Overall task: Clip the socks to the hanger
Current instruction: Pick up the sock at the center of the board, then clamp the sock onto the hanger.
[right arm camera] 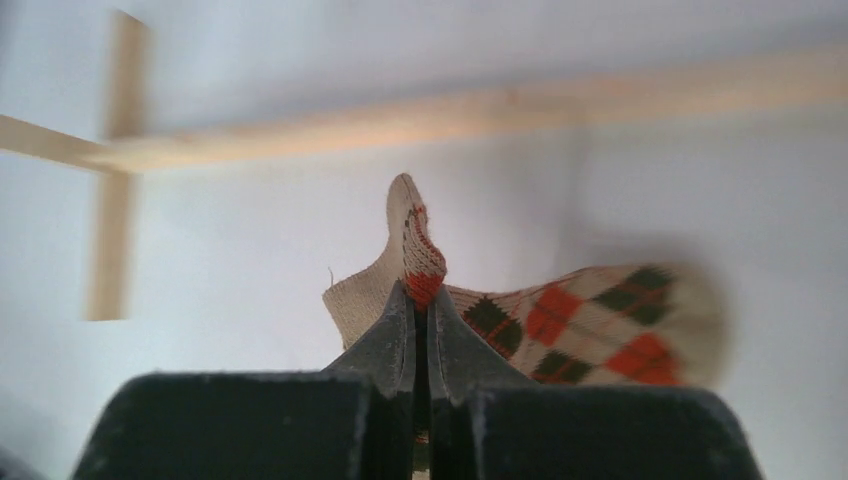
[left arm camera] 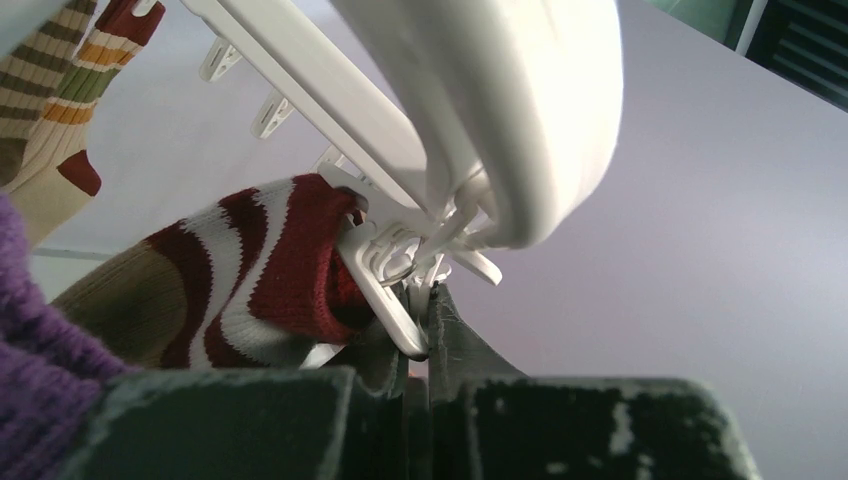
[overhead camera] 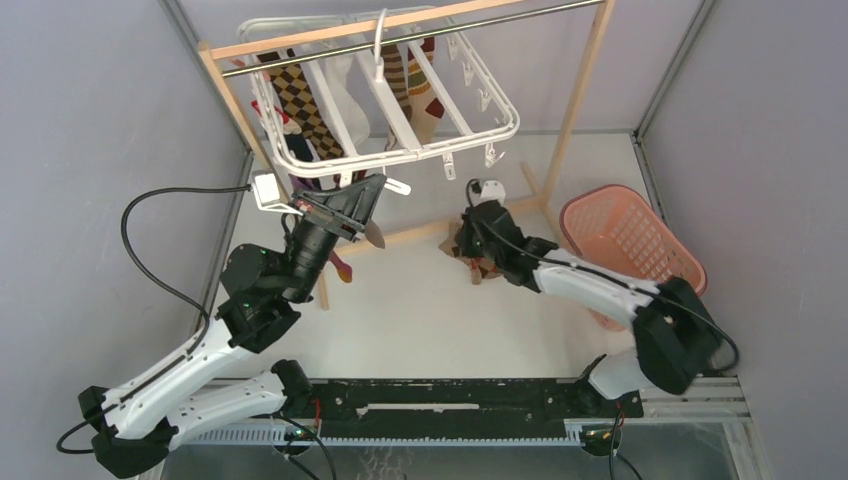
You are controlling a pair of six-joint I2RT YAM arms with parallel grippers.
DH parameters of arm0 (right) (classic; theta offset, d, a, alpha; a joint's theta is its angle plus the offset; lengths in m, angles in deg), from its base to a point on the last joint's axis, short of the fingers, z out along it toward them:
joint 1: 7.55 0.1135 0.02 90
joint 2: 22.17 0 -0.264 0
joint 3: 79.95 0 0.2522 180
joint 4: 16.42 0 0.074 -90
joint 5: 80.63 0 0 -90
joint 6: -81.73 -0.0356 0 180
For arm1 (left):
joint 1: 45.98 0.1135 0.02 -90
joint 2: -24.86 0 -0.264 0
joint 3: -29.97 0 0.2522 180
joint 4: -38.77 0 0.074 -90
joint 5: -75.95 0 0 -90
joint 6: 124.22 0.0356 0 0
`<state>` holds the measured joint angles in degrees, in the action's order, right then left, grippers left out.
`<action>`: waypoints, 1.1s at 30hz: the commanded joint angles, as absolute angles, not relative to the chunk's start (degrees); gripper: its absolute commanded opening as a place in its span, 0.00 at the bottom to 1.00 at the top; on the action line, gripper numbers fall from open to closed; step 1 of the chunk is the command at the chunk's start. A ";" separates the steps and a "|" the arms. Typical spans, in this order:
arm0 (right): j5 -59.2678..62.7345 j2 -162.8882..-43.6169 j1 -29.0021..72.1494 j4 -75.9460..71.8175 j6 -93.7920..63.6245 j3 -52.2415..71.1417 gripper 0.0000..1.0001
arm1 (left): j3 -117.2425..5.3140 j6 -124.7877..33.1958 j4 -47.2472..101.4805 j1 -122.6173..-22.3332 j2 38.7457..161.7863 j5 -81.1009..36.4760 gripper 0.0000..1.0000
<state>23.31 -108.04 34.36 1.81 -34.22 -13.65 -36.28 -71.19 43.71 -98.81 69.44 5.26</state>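
Observation:
The white hanger [overhead camera: 420, 150] hangs from the rod by its hook, with brown argyle socks [overhead camera: 305, 100] and tan striped socks [overhead camera: 405, 85] clipped to it. My left gripper [overhead camera: 368, 205] is raised to the hanger's front edge. In the left wrist view it [left arm camera: 428, 330] is shut on a white clip [left arm camera: 395, 300] under the frame [left arm camera: 500, 110], beside a red-and-white cuffed sock [left arm camera: 270, 270] and a purple sock [left arm camera: 30, 380]. My right gripper [overhead camera: 472, 252] is a little above the table, shut [right arm camera: 420, 292] on a fold of a tan argyle sock [right arm camera: 600, 320] with orange and dark diamonds.
The wooden rack [overhead camera: 580, 90] with its metal rod [overhead camera: 470, 25] holds the hanger; its base bar [overhead camera: 420, 235] lies on the table just behind the right gripper. A pink slotted basket [overhead camera: 625, 240] stands at the right. Grey walls close in both sides.

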 commanded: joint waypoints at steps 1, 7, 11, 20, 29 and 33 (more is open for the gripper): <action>16.57 -94.87 33.25 0.19 -33.68 -12.97 0.00 | -34.66 -68.91 41.46 -98.72 68.97 3.88 0.00; 1.23 -83.96 32.97 -8.84 -32.77 -14.59 0.00 | -34.51 -69.19 41.87 -98.72 68.94 3.71 0.00; -0.87 -80.39 35.28 -11.62 -31.05 -14.59 0.00 | -34.52 -69.28 42.07 -98.72 69.07 3.41 0.00; -6.58 -78.37 38.41 -17.77 -31.14 -14.65 0.00 | -34.28 -69.93 42.85 -98.73 69.61 2.74 0.00; -7.10 -79.25 40.17 -17.83 -28.00 -10.84 0.00 | -33.61 -69.91 43.15 -98.76 68.98 2.58 0.00; -7.11 -80.02 40.22 -17.18 -26.35 -7.90 0.00 | -33.63 -69.90 43.17 -98.72 68.94 2.43 0.00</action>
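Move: The right hand already holds the argyle sock, pinched by its cuff. The clip it goes to, held in the left fingers, lies about 10 cm back, 10 cm left and 35 cm above. The striped sock hangs some 14 cm left, 9 cm back and 24 cm up; the next free clip is about 4 cm left, 7 cm back and 35 cm up. For the left hand, the clip sits right at its fingertips. Carry the argyle sock up with the right gripper about 26 cm, quickly at first, drawing back some 12 cm and a little left on the way, towards the clip in the left fingers. Swing the fingers from pointing down and forward round to the left and nearly level, keeping the pinch shut. Hold the left gripper still, closed on its clip. ##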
